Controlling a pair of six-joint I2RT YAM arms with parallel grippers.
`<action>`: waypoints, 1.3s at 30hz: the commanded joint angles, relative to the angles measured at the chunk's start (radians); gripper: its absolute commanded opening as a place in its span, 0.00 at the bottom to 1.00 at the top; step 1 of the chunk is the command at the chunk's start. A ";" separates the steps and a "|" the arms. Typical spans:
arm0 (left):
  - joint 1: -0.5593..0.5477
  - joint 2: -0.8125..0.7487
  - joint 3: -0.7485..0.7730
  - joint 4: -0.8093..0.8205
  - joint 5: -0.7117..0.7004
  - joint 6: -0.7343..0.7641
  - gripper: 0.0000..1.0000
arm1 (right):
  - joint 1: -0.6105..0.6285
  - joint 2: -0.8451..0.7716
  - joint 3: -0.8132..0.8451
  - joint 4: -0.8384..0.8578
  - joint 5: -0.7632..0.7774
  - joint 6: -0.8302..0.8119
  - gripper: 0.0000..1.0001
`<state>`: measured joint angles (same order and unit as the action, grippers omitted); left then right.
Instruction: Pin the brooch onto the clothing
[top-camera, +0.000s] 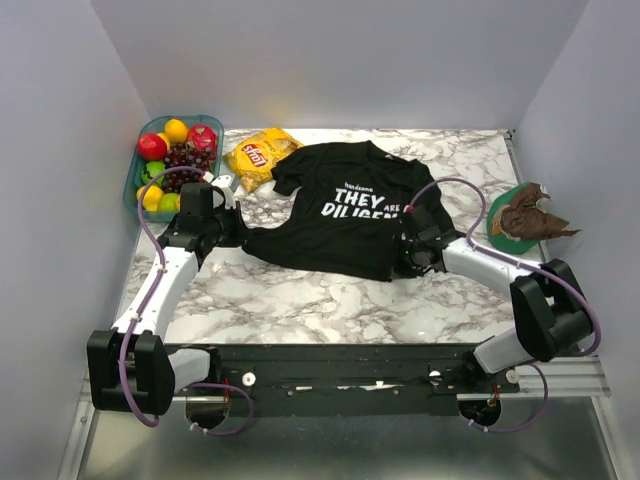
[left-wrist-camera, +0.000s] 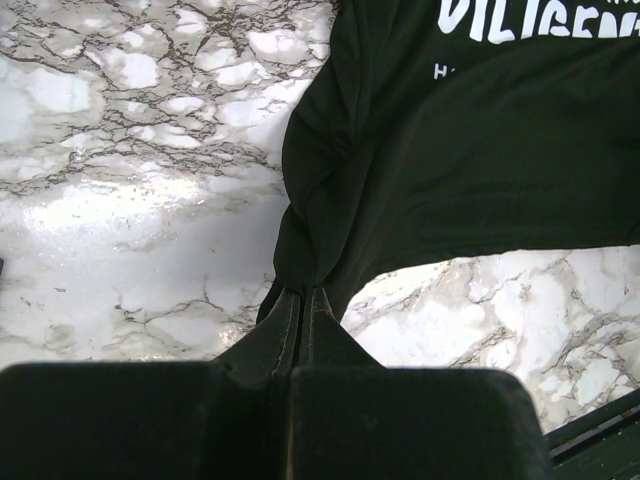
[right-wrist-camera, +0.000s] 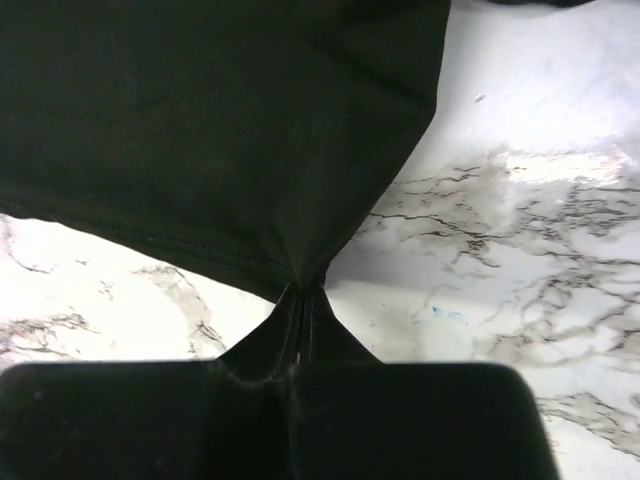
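The clothing (top-camera: 345, 205), a black T-shirt with white print, lies spread on the marble table. My left gripper (top-camera: 238, 232) is shut on its lower left corner; the left wrist view shows the cloth (left-wrist-camera: 450, 160) bunched into the closed fingertips (left-wrist-camera: 303, 293). My right gripper (top-camera: 403, 262) is shut on the lower right hem corner, and the right wrist view shows the fabric (right-wrist-camera: 200, 130) pinched at the fingertips (right-wrist-camera: 303, 290). The brooch is not visible in any view.
A teal basket (top-camera: 137, 180) of fruit stands at the back left. Next to it, a yellow chip bag (top-camera: 260, 155) lies beside the shirt's sleeve. At the right edge, a green plate (top-camera: 497, 236) holds a brown crumpled thing (top-camera: 530, 215).
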<state>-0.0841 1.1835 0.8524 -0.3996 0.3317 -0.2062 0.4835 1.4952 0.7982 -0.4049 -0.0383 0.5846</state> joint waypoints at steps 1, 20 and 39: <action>0.006 -0.034 0.059 0.021 -0.025 -0.021 0.00 | 0.007 -0.111 0.076 -0.031 0.105 -0.011 0.01; 0.006 -0.332 0.585 0.530 -0.004 -0.102 0.00 | 0.007 -0.533 0.909 -0.017 0.140 -0.575 0.01; 0.006 0.014 0.755 0.456 0.021 -0.185 0.00 | -0.061 -0.261 1.087 -0.009 0.243 -0.597 0.01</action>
<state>-0.0841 0.9962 1.6394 0.1158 0.3759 -0.3870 0.4751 1.0592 1.9224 -0.3904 0.1917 -0.0231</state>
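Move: Both hands already grip the shirt's hem corners. The shirt's middle lies some 23 cm right and 7 ahead of the left hand, about 12 below it; from the right hand it is roughly 13 cm left and 15 ahead, nearly level. From the left hand, the chip bag is about 18 cm ahead, 5 right, and the fruit basket 14 ahead, 14 left. The green bowl stands some 27 cm right and 12 ahead of the right hand. Keeping both shut grips on the shirt's hem, the two arms whip it up off the table together, the left hand rising some 54 cm, the right about 60, easing forward first, then swinging back towards the base. Their fingers tip up by nearly 90 degrees, and at the top both start forward again; the right also drifts outward to its right. ##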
